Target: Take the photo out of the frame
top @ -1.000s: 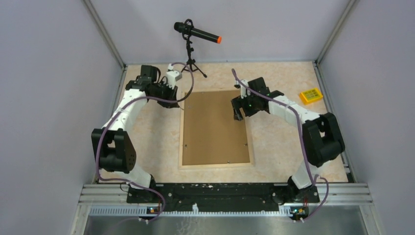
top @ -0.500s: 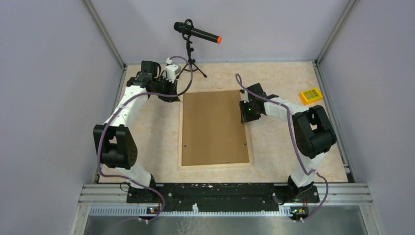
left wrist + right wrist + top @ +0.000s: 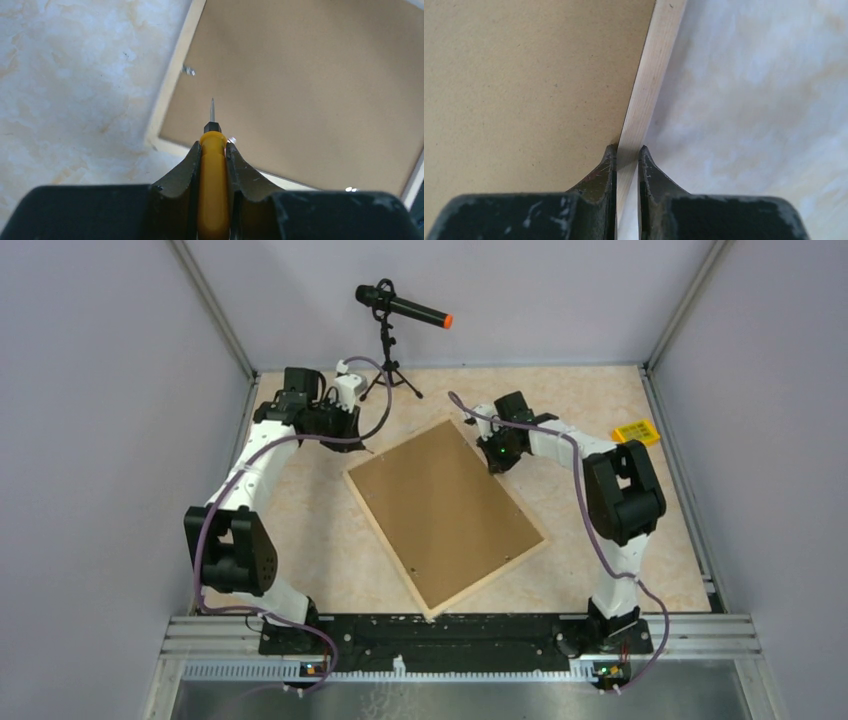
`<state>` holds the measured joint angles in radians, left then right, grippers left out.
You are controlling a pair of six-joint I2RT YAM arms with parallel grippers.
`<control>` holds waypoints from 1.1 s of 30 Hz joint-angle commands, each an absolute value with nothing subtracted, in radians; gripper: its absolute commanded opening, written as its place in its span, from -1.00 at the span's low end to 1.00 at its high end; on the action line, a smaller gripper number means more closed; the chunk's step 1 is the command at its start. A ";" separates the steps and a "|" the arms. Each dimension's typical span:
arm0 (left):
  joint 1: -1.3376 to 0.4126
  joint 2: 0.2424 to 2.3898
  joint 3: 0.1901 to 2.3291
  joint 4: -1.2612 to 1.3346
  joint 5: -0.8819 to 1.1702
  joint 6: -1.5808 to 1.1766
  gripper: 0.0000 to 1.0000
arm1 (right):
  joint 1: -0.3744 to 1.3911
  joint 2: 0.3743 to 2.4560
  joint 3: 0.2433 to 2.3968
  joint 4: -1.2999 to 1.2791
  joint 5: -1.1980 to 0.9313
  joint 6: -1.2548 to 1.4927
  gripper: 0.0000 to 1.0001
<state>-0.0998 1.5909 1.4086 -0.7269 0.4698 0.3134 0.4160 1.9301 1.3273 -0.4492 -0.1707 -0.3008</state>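
The frame [image 3: 445, 510] lies back up on the table, turned diagonally, so only its brown hardboard back and pale wood rim show. The photo is hidden beneath that back. My left gripper [image 3: 352, 443] hovers just off the frame's far left corner, shut on a yellow-handled screwdriver [image 3: 214, 165] whose thin tip points over the brown back [image 3: 310, 90]. Two small metal tabs [image 3: 188, 70] sit along that edge. My right gripper [image 3: 497, 462] is at the frame's far right edge, shut on the pale wood rim [image 3: 649, 90], one finger on the back side and one on the outer side.
A black microphone [image 3: 403, 308] on a small tripod stands at the back of the table. A yellow block [image 3: 634, 433] lies at the back right. Grey walls close in the left, right and far sides.
The right gripper moved to the frame's far right rim and shut on it. The frame swung from square-on to a diagonal lie. The left gripper barely shifted, still holding the screwdriver.
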 commanded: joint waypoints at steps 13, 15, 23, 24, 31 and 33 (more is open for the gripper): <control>-0.096 1.502 1.329 -0.947 0.540 0.667 -1.00 | 0.464 2.343 2.087 -0.852 -0.446 -0.898 -1.00; -0.102 1.468 1.279 -0.938 0.518 0.732 -1.00 | 0.464 2.359 2.116 -0.864 -0.455 -0.890 -0.87; -0.197 1.416 1.181 -0.845 0.347 0.806 -1.00 | 0.458 2.342 2.139 -0.859 -0.420 -0.702 0.16; -0.207 1.419 1.181 -0.829 0.330 0.801 -1.00 | 0.457 2.339 2.129 -0.848 -0.409 -0.678 0.18; -0.278 1.468 1.190 -0.763 0.194 0.770 -1.00 | 0.446 2.366 2.091 -0.805 -0.333 -0.559 0.16; -0.290 1.480 1.188 -0.758 0.177 0.769 -1.00 | 0.442 2.378 2.088 -0.801 -0.315 -0.542 0.14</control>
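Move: The left hand, still holding the screwdriver, has the metal clip on the frame's far-left short side about 4 cm ahead, 1 cm right and some 15 cm below. The frame's left corner lies level with that hand and 7 cm left, and the long side's first clip about 6 cm back and 1 cm left, both equally low. The right hand already pinches the far-right long edge: the frame's middle is roughly 11 cm back and 11 cm left, the short-side clip 3 cm ahead and 25 cm left. Forward and left by about 7 cm each, the right hand drags the pinched frame edge along while turning some 30 degrees counter-clockwise, then opens its fingers, lets go and rises a little over the edge. The left hand draws back about 8 cm and sinks 5 cm, then eases slightly forward, turning clockwise and tipping the screwdriver steeper towards the short-side clip near the left corner. ##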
